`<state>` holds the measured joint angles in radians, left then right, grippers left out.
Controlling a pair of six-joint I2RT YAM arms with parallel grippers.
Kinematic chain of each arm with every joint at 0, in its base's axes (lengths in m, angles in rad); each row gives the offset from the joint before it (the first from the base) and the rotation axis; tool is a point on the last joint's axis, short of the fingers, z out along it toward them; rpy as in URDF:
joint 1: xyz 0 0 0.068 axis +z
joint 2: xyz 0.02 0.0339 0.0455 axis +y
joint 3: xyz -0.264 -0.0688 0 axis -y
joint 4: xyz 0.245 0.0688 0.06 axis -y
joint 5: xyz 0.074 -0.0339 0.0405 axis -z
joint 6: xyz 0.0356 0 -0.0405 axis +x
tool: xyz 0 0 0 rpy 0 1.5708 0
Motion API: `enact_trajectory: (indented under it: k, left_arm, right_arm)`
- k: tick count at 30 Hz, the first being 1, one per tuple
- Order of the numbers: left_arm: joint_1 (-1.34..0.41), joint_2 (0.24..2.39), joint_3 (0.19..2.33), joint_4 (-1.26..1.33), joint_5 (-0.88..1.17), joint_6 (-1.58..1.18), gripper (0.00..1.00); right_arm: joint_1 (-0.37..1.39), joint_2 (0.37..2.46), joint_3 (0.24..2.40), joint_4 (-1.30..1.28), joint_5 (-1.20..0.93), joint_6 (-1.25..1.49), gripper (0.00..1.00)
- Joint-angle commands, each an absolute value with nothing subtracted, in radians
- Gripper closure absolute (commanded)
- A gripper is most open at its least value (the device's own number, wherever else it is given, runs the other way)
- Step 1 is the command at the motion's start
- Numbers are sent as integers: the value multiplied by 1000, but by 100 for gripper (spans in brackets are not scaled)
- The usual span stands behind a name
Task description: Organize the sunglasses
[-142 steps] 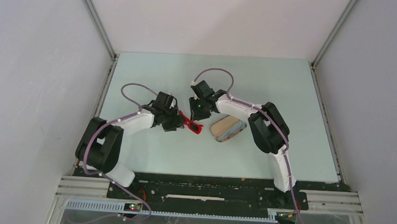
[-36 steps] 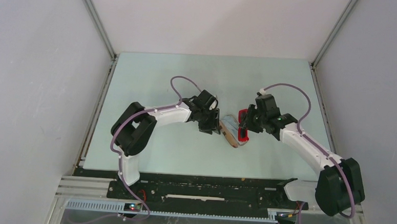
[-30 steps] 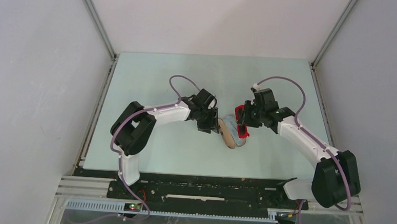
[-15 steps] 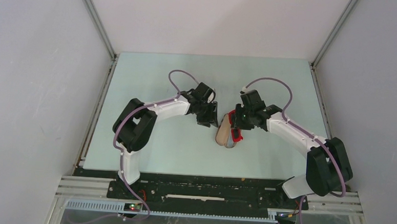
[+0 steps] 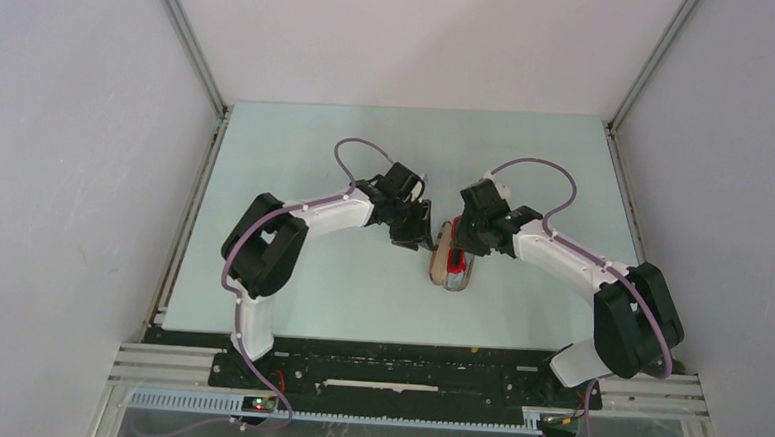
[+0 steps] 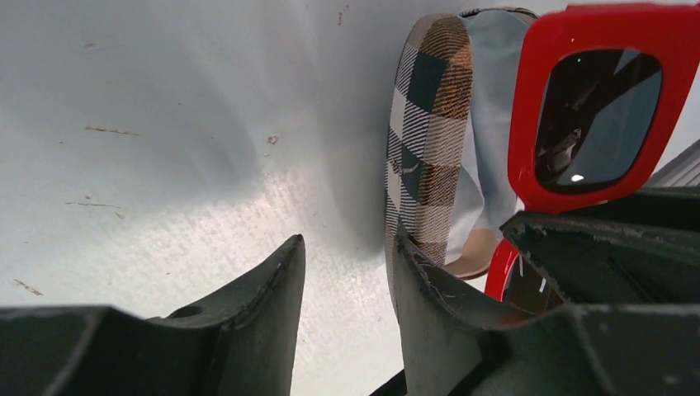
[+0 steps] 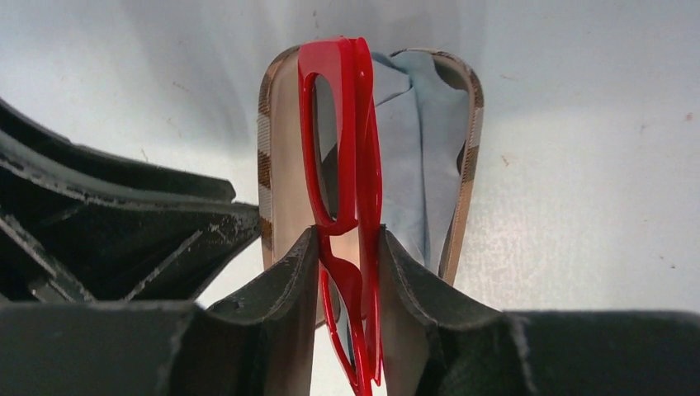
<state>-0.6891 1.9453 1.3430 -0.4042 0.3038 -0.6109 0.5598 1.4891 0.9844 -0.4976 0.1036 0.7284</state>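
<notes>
The sunglasses, red-framed with dark lenses, are folded and held edge-on in my right gripper, which is shut on them. They hang just over the open plaid case, which has a pale blue cloth in its right half. From above, the sunglasses and right gripper sit over the case at mid-table. My left gripper is open, with only bare table between its fingers. Its right finger rests against the outside of the case's plaid wall. The red frame shows beyond it.
The pale green table is bounded by white walls, with metal rails along its left and right edges. The two arms arch in from both sides and meet at the case. A black base bar runs along the near edge.
The right arm has brought the sunglasses over the case. The case has turned to lie nearly lengthwise. The left gripper stays at its left side.
</notes>
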Motion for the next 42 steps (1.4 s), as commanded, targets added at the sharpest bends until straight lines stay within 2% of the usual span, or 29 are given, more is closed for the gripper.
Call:
enact_trajectory:
  k: [1,22,42]
  left_arm:
    - [-694,1925,1346,-370,338,-614,52]
    - [-694,1923,1346,-369,344,-614,52]
    - [-703,1924,1341,-372,343,-618,52]
  right_arm:
    - [563,1496,973,-480,198,776,64]
    - [561,1628,961,-437,181,784,65]
    - [593,1555,899,-418,157,852,66]
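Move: The right hand holds the folded red sunglasses over the open case. The cloth-lined case tray lies some 7 cm below this hand, about 1 cm back and 1 cm to its right. At the same height, the case lid is about 4 cm left of the tray and level with it. From the left hand, whose fingertip is at the lid's outer side, the tray lies roughly 7 cm right, 1 cm back and 3 cm lower. Still pinching the folded sunglasses, the right hand sinks about 5 cm into the case tray, then eases back. ##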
